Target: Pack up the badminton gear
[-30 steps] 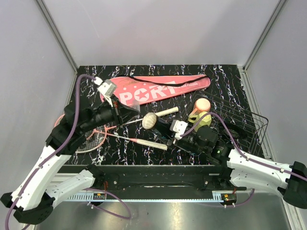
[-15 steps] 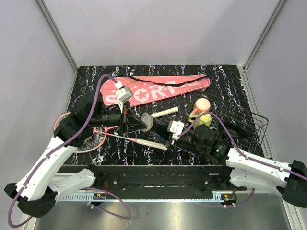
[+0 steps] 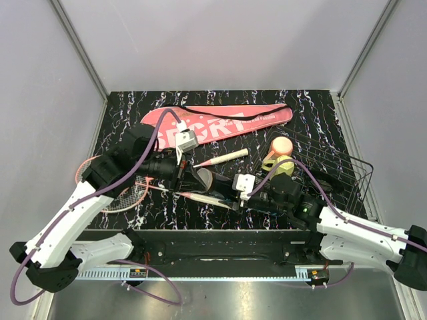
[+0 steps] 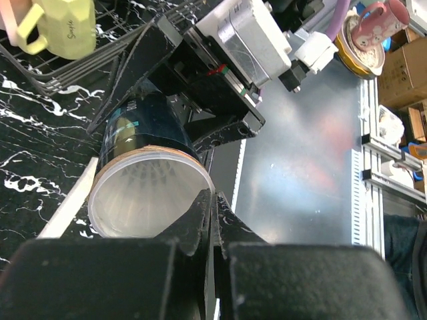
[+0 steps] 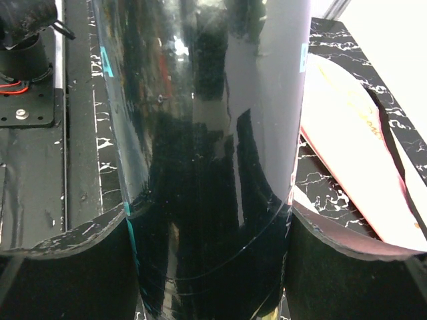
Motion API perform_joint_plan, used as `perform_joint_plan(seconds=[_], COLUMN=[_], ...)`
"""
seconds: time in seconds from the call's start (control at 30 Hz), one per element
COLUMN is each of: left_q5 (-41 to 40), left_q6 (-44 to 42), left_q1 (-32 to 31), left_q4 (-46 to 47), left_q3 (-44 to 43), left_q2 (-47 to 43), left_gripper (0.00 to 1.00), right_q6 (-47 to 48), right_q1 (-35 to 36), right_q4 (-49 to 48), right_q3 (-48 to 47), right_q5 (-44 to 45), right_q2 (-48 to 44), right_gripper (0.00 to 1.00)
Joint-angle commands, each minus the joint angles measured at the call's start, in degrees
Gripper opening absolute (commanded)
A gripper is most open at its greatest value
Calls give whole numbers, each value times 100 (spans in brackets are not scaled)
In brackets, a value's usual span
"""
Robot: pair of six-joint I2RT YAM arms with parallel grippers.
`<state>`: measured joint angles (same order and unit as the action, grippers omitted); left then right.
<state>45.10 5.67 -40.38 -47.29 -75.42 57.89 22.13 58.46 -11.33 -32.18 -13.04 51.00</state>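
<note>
The long black tube (image 3: 215, 181) is held well above the table's middle, and my right gripper (image 3: 227, 185) is shut on it; its glossy wall (image 5: 207, 133) fills the right wrist view between my fingers (image 5: 53, 267). In the left wrist view the tube's pale see-through lid faces me, with faint ribbed white shapes deep inside. My left gripper (image 4: 213, 200) is shut, tips at the lid's rim, nothing visible between them. The pink "SPORT" cover (image 3: 223, 122) lies at the back. Two pink-red racquets (image 3: 123, 195) lie left, their white handles (image 3: 227, 157) pointing right.
A yellow-green cup (image 3: 280, 165) and a peach cup sit in the black wire basket (image 3: 340, 175) at the right; both cups (image 4: 63, 30) also show in the left wrist view. Grey walls close in the table at the back and sides.
My left arm has swung right and toward the near edge, from over the pink cover to the tube's lid. The tube's lidded end has shifted a little lower and left.
</note>
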Motion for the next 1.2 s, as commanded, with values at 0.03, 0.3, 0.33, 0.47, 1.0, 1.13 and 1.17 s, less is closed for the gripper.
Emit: perform_joint_plan(seconds=[0.03, 0.3, 0.33, 0.47, 1.0, 1.13, 1.17], left_q5=[253, 376, 437, 920, 1290, 1589, 1624], left_q6=[-268, -330, -365, -391, -514, -532, -532], left_q1=[-163, -365, -374, -409, -620, -638, -655], left_q4=[-255, -386, -386, -299, -211, -219, -219], left_q3=[-166, -114, -87, 1, 36, 80, 89], left_q2=[91, 135, 126, 161, 768, 908, 961], left_gripper=[0, 0, 0, 0, 0, 7, 11], right_q6=[98, 248, 257, 266, 151, 151, 160], right_q1=[25, 34, 34, 25, 34, 43, 60], right_q4=[-229, -203, -211, -396, -536, -589, -589], right_q3=[1, 19, 28, 116, 160, 151, 125], right_q5=[-427, -726, -744, -1042, -1412, -1508, -1561], right_q2=[-292, -293, -301, -468, -679, -697, -706], right_gripper=[41, 41, 41, 41, 39, 38, 39])
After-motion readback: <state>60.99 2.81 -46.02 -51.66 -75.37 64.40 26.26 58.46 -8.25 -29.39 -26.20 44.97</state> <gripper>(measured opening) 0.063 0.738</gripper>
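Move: The left hand's shut fingers are at the near edge of the clear lid on the tube's mouth, whose middle lies about 3 cm ahead and 1 cm right, level with them. The lower racket handle is some 10 cm ahead, 3 cm right and 28 cm below. From the right hand, gripping the tube, the mouth lies about 8 cm left and 3 cm ahead, level; the green mug is roughly 20 cm ahead, 20 cm right and 17 cm below. Both hands draw back about 5 cm together, left turning 20 degrees clockwise, fingers still on the lid's edge. ##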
